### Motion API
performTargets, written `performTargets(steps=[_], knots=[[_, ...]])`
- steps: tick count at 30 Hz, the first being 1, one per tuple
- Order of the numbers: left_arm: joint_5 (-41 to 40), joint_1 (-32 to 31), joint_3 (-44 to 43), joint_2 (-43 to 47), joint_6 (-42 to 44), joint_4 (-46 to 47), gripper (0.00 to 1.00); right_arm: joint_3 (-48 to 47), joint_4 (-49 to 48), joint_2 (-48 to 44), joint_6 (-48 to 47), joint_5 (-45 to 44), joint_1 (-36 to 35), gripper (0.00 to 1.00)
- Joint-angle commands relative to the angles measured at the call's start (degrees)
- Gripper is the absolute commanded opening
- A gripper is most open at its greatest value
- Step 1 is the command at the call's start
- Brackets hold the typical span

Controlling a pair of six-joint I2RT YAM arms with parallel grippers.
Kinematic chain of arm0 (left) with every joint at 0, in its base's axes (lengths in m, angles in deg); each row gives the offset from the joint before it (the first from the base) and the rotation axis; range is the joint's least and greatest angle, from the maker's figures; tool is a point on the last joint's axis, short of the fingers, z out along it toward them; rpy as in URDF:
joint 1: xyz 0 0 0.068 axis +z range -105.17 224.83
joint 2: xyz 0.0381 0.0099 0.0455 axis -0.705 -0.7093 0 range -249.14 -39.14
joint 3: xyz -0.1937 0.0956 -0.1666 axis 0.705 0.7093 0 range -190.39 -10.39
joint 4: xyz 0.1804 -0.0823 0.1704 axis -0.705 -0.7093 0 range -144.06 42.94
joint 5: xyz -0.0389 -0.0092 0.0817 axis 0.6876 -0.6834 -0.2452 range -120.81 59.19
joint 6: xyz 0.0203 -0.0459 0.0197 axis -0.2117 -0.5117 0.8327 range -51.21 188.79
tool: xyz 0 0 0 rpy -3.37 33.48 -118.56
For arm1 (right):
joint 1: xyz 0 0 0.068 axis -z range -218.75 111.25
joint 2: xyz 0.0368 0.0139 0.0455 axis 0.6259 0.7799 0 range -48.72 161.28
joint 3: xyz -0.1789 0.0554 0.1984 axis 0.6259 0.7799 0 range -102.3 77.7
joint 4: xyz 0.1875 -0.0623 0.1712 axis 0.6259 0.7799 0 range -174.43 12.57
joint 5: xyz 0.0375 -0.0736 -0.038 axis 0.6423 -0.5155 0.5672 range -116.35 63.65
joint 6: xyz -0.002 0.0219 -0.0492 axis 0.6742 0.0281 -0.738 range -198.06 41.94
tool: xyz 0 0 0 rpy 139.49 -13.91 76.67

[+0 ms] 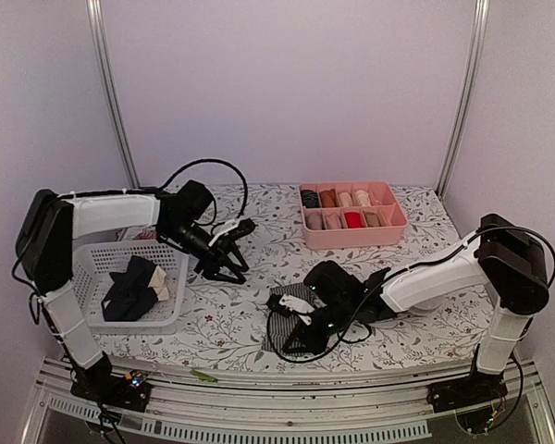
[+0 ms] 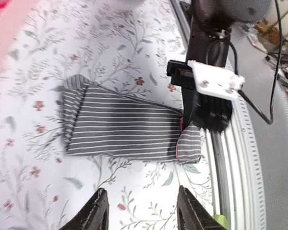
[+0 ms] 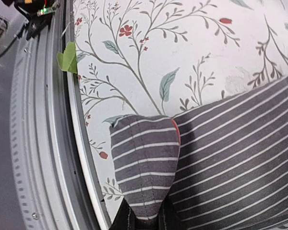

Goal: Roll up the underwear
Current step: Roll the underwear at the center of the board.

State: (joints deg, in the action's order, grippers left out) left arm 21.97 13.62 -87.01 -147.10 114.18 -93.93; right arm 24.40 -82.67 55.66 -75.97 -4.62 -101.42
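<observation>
The grey-and-white striped underwear (image 2: 120,127) lies flat near the table's front edge (image 1: 276,335). Its narrow end is folded up into a flap (image 3: 144,163). My right gripper (image 3: 146,221) is shut on that flap, right beside the metal edge rail, and shows in the top view (image 1: 301,324) over the cloth. My left gripper (image 1: 247,251) hovers open to the left of the garment, apart from it. Its fingertips (image 2: 98,213) stand wide with only tablecloth between them. More underwear, black and cream (image 1: 134,287), sits in the basket.
A white mesh basket (image 1: 92,254) stands at the left under the left arm. A pink divided tray (image 1: 353,239) with rolled items is at the back right. The metal rail (image 3: 38,143) runs along the near edge, with a green tape scrap (image 3: 68,56) on it.
</observation>
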Motion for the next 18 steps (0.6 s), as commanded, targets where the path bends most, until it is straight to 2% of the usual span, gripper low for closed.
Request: performTargets(steps=[1, 5, 10, 13, 18], knots=[[-6.87, -0.36, 14.3, 13.01, -8.25, 24.55, 0.49, -0.97, 0.8, 4.16, 13.74, 18.27, 5.88, 0.0], [-12.6, -3.23, 25.88, 22.32, -9.06, 35.51, 0.49, -2.88, -1.54, 9.5, 19.81, 28.22, 9.79, 0.0], [-22.73, -13.27, 37.26, 29.2, -4.45, 44.68, 0.49, -5.83, -2.08, 15.75, 23.8, 36.09, 13.08, 0.0], [-27.27, -18.74, 40.36, 29.38, -3.16, 49.53, 0.5, -7.22, -1.56, 18.82, 24.77, 38.84, 14.49, 0.0], [-31.58, -25.22, 39.98, 23.84, -3.2, 55.25, 0.5, -9.97, 1.4, 22.93, 24.61, 40.17, 15.38, 0.0]])
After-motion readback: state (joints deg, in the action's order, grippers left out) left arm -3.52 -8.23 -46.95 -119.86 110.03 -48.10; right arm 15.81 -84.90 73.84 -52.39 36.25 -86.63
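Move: The underwear's rolled near end is already pinched in the right fingers; its flat part starts there, middle about 7 cm ahead of that hand and 1 cm left. From the open left hand the rolled end lies roughly 10 cm back, 9 cm right and 10 cm below. The pink box stands some 29 cm ahead and 12 cm right of the right hand; the white basket's middle is about 27 cm left and 3 cm ahead of the left hand. The underwear's near end, still pinched in the right fingers close to the board, is turned over by that wrist: it rolls nearly 50 degrees, fingertips swinging back towards the base, while the hand creeps about 2 cm forward and 1 cm down. Meanwhile the left hand, fingers staying open, lifts briefly, then sweeps back some 10 cm and down towards the rolled end, its fingers swinging forward. ##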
